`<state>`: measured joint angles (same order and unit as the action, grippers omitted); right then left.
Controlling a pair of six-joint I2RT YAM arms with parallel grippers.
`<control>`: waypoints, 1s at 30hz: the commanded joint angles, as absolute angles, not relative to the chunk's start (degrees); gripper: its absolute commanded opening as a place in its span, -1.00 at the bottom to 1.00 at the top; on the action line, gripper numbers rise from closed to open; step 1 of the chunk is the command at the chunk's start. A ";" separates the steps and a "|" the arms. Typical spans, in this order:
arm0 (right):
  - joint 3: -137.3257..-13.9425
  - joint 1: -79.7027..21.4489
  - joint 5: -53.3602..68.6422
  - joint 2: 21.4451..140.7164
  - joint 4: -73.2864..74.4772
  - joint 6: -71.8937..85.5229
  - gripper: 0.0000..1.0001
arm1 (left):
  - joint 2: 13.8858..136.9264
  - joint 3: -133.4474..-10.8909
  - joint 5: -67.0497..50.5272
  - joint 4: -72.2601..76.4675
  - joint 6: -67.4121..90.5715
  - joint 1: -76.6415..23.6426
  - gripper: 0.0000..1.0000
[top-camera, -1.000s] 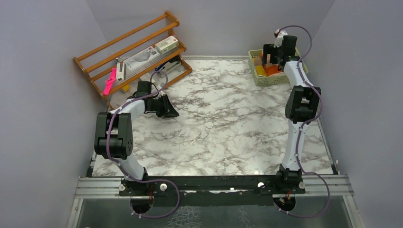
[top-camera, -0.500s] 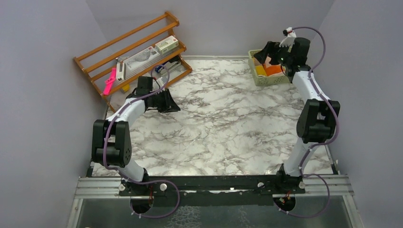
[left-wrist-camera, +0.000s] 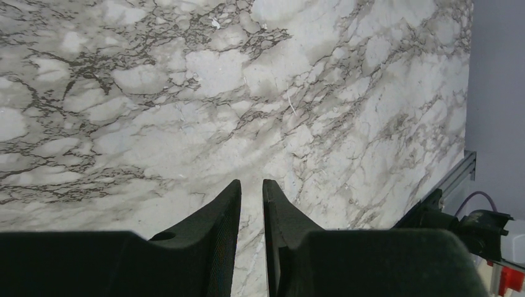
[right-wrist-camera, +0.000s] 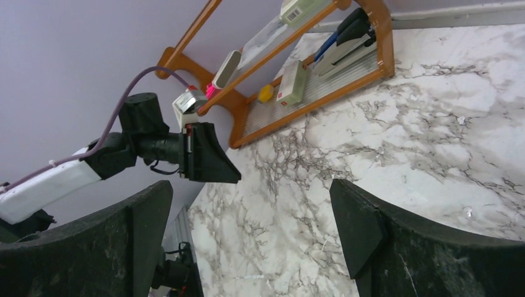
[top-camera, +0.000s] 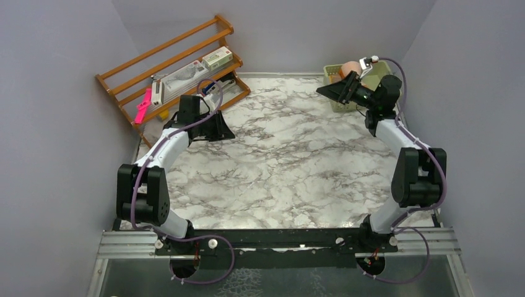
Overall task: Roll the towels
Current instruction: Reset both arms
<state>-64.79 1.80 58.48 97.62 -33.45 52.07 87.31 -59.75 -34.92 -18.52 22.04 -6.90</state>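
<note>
One orange and pale peach towel shows as a soft lump in the pale green basket at the back right. The mustard-yellow towel is hidden behind my right arm. My right gripper hovers just left of the basket and points across the table. In the right wrist view it stands wide open and empty over bare marble. My left gripper hangs over the back left of the table, near the rack. Its fingers leave only a narrow gap, with nothing between them.
A wooden rack holding packets, a stapler and a pink item leans at the back left corner. It also fills the upper part of the right wrist view as the rack. Grey walls close three sides. The marble table lies between the arms.
My right gripper has lifted out of the basket and swung left to point over the table, its jaws widening. My left arm has stretched a little farther back toward the rack.
</note>
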 commanded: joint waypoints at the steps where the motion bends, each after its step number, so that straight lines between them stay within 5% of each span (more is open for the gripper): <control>1: -62.68 0.58 56.34 87.91 -31.02 49.90 1.00 | 85.26 -61.53 -32.06 -18.43 19.03 -7.03 -0.55; 16: -56.38 -5.57 39.97 70.87 -13.66 35.36 1.00 | 83.13 -61.28 -33.02 -18.49 18.23 -7.03 -0.55; 30: -53.73 -7.23 31.04 65.73 -9.78 38.95 1.00 | 81.46 -61.42 -36.03 -18.39 18.19 -7.05 -0.55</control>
<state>-53.91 -7.05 34.48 66.94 -10.98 37.93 83.46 -61.45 -33.87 -18.57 19.29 -6.90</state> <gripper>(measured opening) 0.998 0.227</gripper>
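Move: The rolled towel that was just put away stands in the green basket, about 20 cm ahead of the right hand, 14 cm to its right and some 18 cm lower. The basket's middle is about 20 cm ahead, 18 cm to the right and 22 cm lower. From the left hand, out over bare table, the rolled towel lies about 28 cm ahead, 43 cm to the right and some 5 cm lower. Away from the basket, the right hand draws back about 8 cm, empty and wide open, climbing some 7 cm before settling a couple lower; it ends by turning about 15 degrees clockwise. Meanwhile the left hand rises about 3 cm over bare table, its fingers still nearly shut. Neither hand touches anything. ##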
